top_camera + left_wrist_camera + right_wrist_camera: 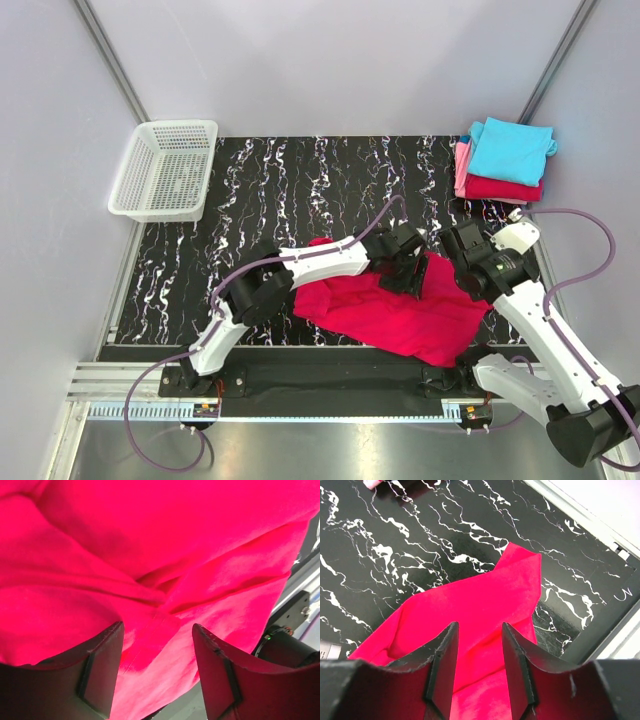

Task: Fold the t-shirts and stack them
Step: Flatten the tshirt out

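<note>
A crimson-red t-shirt lies rumpled on the black marbled table, right of centre and near the front edge. My left gripper hangs over its upper right part, with a raised bit of cloth beside it. In the left wrist view the left gripper is open and the red cloth fills the view behind its fingers. My right gripper is just to the right. Seen from the right wrist, that gripper stands open over the shirt, nothing clamped. Folded t-shirts are stacked at the back right: turquoise over pink and red.
A white mesh basket sits at the table's back left corner. Grey walls enclose the table on three sides. The metal rail with both arm bases runs along the front edge. The table's right edge shows in the right wrist view.
</note>
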Controlling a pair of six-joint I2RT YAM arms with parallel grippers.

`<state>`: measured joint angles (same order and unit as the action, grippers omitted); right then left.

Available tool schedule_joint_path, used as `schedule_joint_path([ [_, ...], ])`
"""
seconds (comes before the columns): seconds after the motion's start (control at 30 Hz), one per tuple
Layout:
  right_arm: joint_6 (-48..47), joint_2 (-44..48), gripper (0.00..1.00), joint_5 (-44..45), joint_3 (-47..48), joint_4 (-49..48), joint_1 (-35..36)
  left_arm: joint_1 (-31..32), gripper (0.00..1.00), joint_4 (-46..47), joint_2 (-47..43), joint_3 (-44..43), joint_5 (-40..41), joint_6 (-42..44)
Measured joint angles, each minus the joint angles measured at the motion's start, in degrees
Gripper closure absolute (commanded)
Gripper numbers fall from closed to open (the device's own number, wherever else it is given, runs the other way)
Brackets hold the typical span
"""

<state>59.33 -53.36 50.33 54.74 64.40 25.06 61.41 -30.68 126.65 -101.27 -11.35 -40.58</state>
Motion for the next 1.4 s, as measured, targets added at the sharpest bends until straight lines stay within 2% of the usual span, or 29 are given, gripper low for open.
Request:
schedule_joint_path([
  [0.13,0.00,-0.17,0.53,-0.44,-0.42,0.00,0.00,0.15,0.50,-0.79,0.04,0.00,0.31,-0.17],
  [0.2,0.00,-0.17,0.53,-0.48,-0.52,0.00,0.00,0.15,0.52,-0.94,0.28,-0.02,0.31,-0.31],
  [0.47,-0.09,-0.17,0.53,-1.05,-0.98,-0.04,0.00,0.15,0.51,-1.40,2.86,-1.97,0.28,-0.44],
  [0.57,-0.22,-0.17,0.53,-1.62,-1.20,-0.04,0.00,0.15,0.60,-1.81,2.95,-2.67,0.26,-0.55],
  [0.6,-0.22,-0.17,0.53,-1.77,-1.20,-0.04,0.00,0.15,0.68,-1.84,2.95,-2.95,0.26,-0.59],
  [0.77,-0.44,-0.17,0.53,-1.95,-1.55,-0.07,0.00,0.20,0.88,-1.84,2.95,-3.26,0.55,-0.81],
  [0.8,-0.48,-0.17,0.53,-1.97,-1.68,-0.09,0.00,0.22,0.96,-1.86,2.95,-3.26,0.72,-0.70],
  [0.83,-0.52,-0.17,0.53,-1.99,-1.77,-0.11,0.00,0.22,1.00,-1.84,2.95,-3.26,0.79,-0.85],
  [1.03,-0.92,-0.31,0.52,-2.03,-1.95,-0.28,0.00,0.22,1.00,-1.88,2.93,-3.23,1.75,-0.59],
  [1.2,-1.38,-0.31,0.52,-2.25,-2.12,-0.83,0.00,0.07,1.00,-3.91,0.31,-1.75,5.90,0.24],
  [1.4,-2.51,-1.05,0.52,-4.20,-2.93,-2.95,-0.09,-4.07,1.00,-6.51,-13.53,4.22,9.16,0.17],
])
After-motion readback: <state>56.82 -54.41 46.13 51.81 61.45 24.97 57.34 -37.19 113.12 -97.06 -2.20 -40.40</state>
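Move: The left hand is already right over the red t-shirt, with the wrinkled cloth it will close on about 2 cm below and 1 cm to its right. From the left hand, the shirt's collar label lies some 22 cm left and 3 cm ahead, and the folded stack about 20 cm right and 26 cm ahead. From the right hand, that wrinkled cloth is roughly 15 cm left, 1 cm back and 15 cm below. The left hand dips about 1.5 cm onto the red cloth and shuts its half-open fingers completely, pinching a fold almost on the spot, then rises fast by some 8 cm, swinging left towards the collar side and forward over the shirt while turning roughly 10 degrees counter-clockwise. Meanwhile the right hand sinks slowly by about 2 cm towards the shirt's right part, fingers staying half open and still clear of the cloth. ##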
